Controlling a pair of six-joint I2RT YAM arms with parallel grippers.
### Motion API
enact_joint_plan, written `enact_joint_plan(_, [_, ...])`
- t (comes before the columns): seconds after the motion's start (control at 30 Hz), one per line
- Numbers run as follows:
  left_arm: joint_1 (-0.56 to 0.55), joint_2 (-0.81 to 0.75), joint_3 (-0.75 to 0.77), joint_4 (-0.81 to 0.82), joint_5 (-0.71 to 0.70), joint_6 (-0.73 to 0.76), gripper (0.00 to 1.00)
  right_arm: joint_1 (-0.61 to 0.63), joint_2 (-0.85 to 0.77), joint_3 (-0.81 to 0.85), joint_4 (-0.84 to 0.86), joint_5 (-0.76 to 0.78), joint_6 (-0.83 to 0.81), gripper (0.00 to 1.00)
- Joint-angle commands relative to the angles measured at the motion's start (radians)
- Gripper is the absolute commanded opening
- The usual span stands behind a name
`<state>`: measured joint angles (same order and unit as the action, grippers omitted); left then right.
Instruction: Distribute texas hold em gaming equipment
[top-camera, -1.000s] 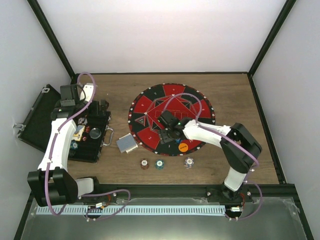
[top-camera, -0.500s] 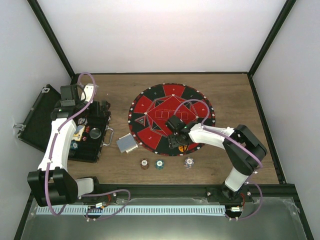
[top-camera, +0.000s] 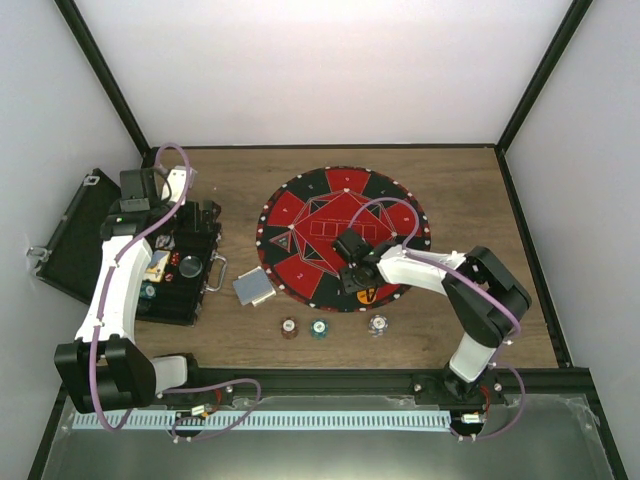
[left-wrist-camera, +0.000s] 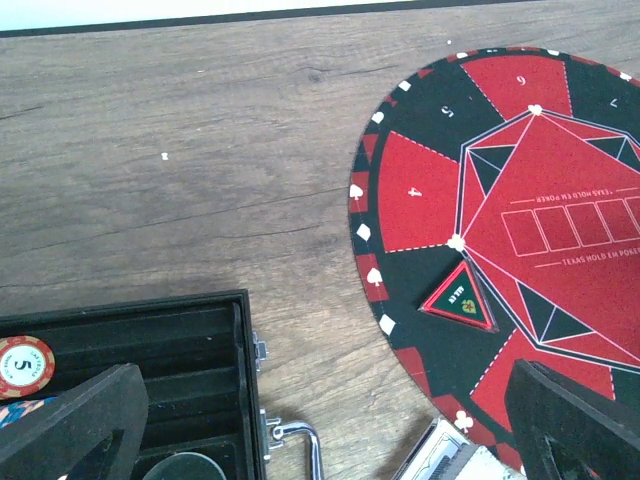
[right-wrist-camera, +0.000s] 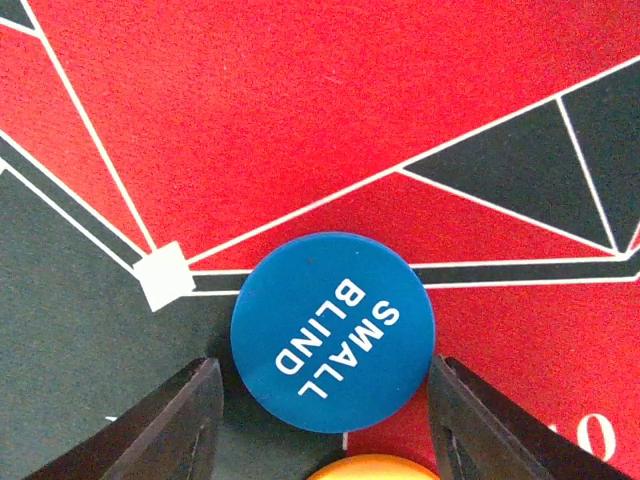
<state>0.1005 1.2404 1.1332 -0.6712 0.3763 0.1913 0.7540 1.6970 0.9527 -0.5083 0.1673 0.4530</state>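
A blue disc (right-wrist-camera: 333, 330) marked SMALL BLIND lies flat on the round red-and-black poker mat (top-camera: 330, 215). My right gripper (right-wrist-camera: 322, 366) is low over it and open, one finger close against each side of the disc. An orange disc (right-wrist-camera: 373, 468) lies just nearer the camera. A grey-backed deck of cards (top-camera: 253, 287) rests at the mat's left rim. Three striped chips (top-camera: 289, 327), (top-camera: 319, 327), (top-camera: 377, 323) lie on the wood in front of the mat. My left gripper (top-camera: 200, 225) hangs wide open over the right edge of the case, holding nothing.
The black hinged case (top-camera: 180, 290) stands open at the left, its lid (top-camera: 75, 235) laid back; a red-and-white chip (left-wrist-camera: 25, 365) sits inside. A green triangular marker (left-wrist-camera: 460, 300) lies on the mat's left side. Black frame posts and white walls bound the table.
My right gripper has moved a little to the right and nearer across the mat, partly covering the orange disc in the top view, and its jaws have narrowed. The left arm has not moved.
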Motion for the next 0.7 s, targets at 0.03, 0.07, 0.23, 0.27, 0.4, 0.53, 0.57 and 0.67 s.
enact_joint_plan(0.03, [0.006,0.002,0.024,-0.005,0.016,0.004,1.0,-0.005,0.007,-0.02,0.025,0.005,-0.008,0.54])
enact_joint_plan(0.07, [0.006,0.002,0.022,-0.004,0.018,0.005,1.0,-0.005,0.011,-0.02,0.027,0.01,-0.009,0.52])
enact_joint_plan(0.23, [0.005,0.005,0.026,-0.004,0.026,-0.001,1.0,-0.018,0.047,0.021,0.037,0.047,-0.026,0.43])
enact_joint_plan(0.27, [0.005,0.006,0.029,-0.006,0.028,-0.002,1.0,-0.03,0.063,0.035,0.041,0.052,-0.035,0.41])
enact_joint_plan(0.4, [0.005,0.019,0.04,-0.019,0.03,-0.007,1.0,-0.074,0.12,0.11,0.058,0.067,-0.069,0.38])
enact_joint_plan(0.53, [0.005,0.028,0.049,-0.029,0.034,-0.008,1.0,-0.119,0.208,0.213,0.086,0.077,-0.11,0.36])
enact_joint_plan(0.57, [0.006,0.029,0.05,-0.032,0.034,-0.008,1.0,-0.133,0.235,0.246,0.094,0.075,-0.119,0.35])
enact_joint_plan(0.67, [0.005,0.035,0.06,-0.038,0.036,-0.008,1.0,-0.17,0.331,0.38,0.092,0.075,-0.145,0.33])
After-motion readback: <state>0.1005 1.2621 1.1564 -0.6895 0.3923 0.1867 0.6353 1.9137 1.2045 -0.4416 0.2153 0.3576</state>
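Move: Between the right hand's fingertips lies the blue SMALL BLIND marker, its middle about 1 cm ahead and 1 cm below. From the hand, the orange marker sits roughly 4 cm back and 2 cm right, the printed row of card boxes some 12 cm ahead and 4 cm left, and the triangular ALL IN marker 10 cm ahead and 17 cm left. From the left hand, the blue marker is about 33 cm right, 4 cm back and 22 cm below. Narrowing around the near part of the blue marker's rim, the right fingers close from a bit over half open to about a third while the hand barely moves. Then, still closing slightly, the hand speeds forward about 10 cm, staying low over the mat, away from the orange marker and towards the card boxes, with the blue marker held at the fingertips and the fingers tipping outward slightly. ##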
